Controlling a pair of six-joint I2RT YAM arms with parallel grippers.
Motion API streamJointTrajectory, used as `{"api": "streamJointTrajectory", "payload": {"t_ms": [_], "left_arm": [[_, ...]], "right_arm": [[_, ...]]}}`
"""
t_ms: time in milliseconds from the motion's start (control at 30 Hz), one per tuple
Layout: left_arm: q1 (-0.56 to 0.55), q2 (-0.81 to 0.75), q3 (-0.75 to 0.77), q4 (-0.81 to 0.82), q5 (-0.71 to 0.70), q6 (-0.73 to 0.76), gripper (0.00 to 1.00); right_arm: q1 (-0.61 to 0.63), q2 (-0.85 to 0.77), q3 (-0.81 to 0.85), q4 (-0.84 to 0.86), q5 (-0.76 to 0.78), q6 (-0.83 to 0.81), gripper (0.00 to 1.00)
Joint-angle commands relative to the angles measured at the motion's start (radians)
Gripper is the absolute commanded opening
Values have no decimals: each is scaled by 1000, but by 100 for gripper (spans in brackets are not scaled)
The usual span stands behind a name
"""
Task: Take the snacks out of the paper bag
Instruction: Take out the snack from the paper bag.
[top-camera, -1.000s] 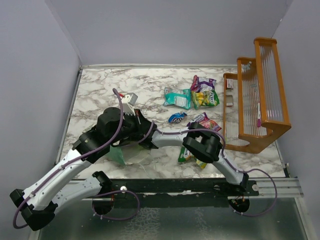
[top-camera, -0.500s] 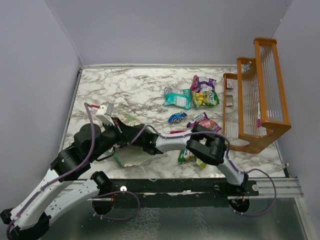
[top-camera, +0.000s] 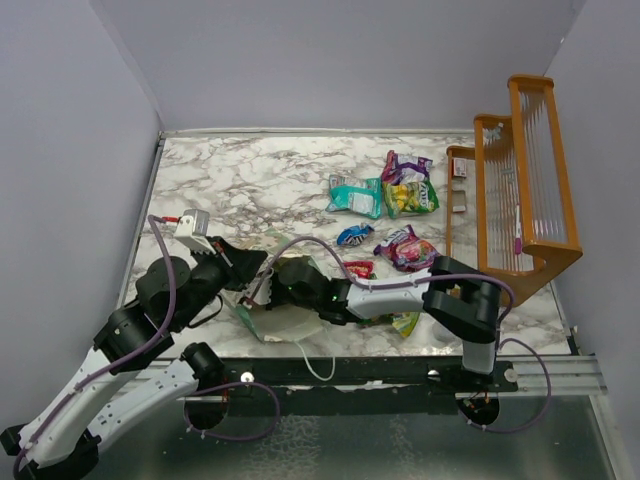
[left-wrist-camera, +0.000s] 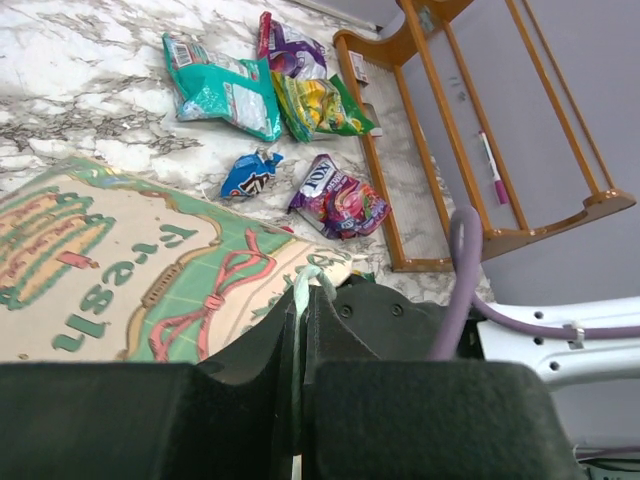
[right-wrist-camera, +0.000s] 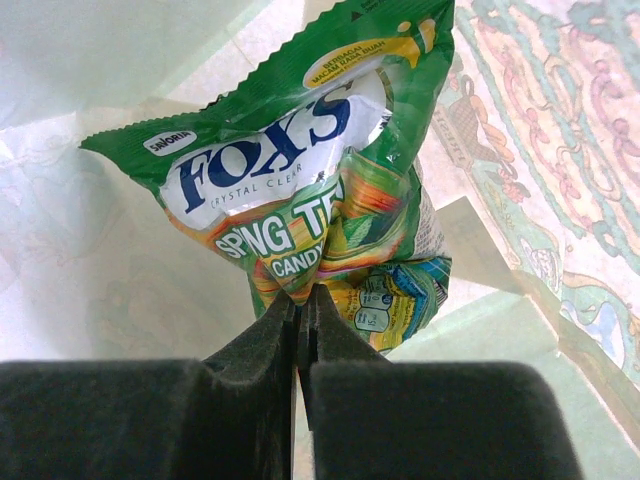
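The mint-green paper bag lies on its side near the front left, its printed panel filling the left wrist view. My left gripper is shut on the bag's thin green rim. My right gripper reaches into the bag's mouth and is shut on a green Fox's candy packet, with the white inside of the bag around it. Out on the table lie a teal packet, a purple one, a yellow-green one, a small blue one, a pink-purple one and a small red one.
A wooden rack stands at the right edge, also in the left wrist view. Another green packet peeks out under the right arm. The bag's white string handle hangs over the front edge. Grey walls close in the left, back and right.
The left arm moved a little to the left, holding the bag's rim. The right arm moved a little to the right and its gripper shut inside the bag's mouth.
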Motion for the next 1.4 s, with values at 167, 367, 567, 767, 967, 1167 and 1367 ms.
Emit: {"api": "streamJointTrajectory", "payload": {"t_ms": [167, 367, 567, 767, 967, 1167, 1367], "left_arm": [[-7, 101, 102, 12, -21, 43, 0], [-6, 115, 167, -6, -32, 115, 0], [-6, 229, 355, -134, -59, 232, 0], [-7, 216, 271, -54, -30, 161, 0], [-6, 176, 194, -11, -65, 110, 0], [-6, 187, 215, -8, -54, 118, 0], [-6, 242, 350, -71, -22, 203, 0]], "right_arm": [[9, -250, -148, -40, -94, -16, 1], [9, -362, -147, -95, -126, 83, 1], [11, -425, -45, -201, -163, 233, 1], [14, -508, -57, -271, -187, 232, 1], [13, -733, -212, -214, -326, 229, 1], [13, -843, -279, -239, -380, 258, 1], [13, -881, -351, -203, -245, 283, 1]]}}
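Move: The right hand, its shut fingers already on the green Fox's candy bag inside the paper bag, has the bag's mouth about 7 cm to its right and 4 cm back, roughly 3 cm higher. Outside lie the red packet, some 21 cm right and 5 cm ahead, and the blue packet, about 20 cm right and 14 cm ahead, both around 7 cm lower. From the left hand, shut on the bag's handle, the mouth is about 7 cm right, 3 cm ahead and 20 cm below. Keeping its pinch on the Fox's candy bag, the right hand draws it out towards the mouth, first right and back, then mainly up, ending with more back and right: some 17 cm up and 12 cm each back and right, the fingers tipping nearer level. The left hand still grips the handle and bobs it up about 7 cm, down 5, then up again. ##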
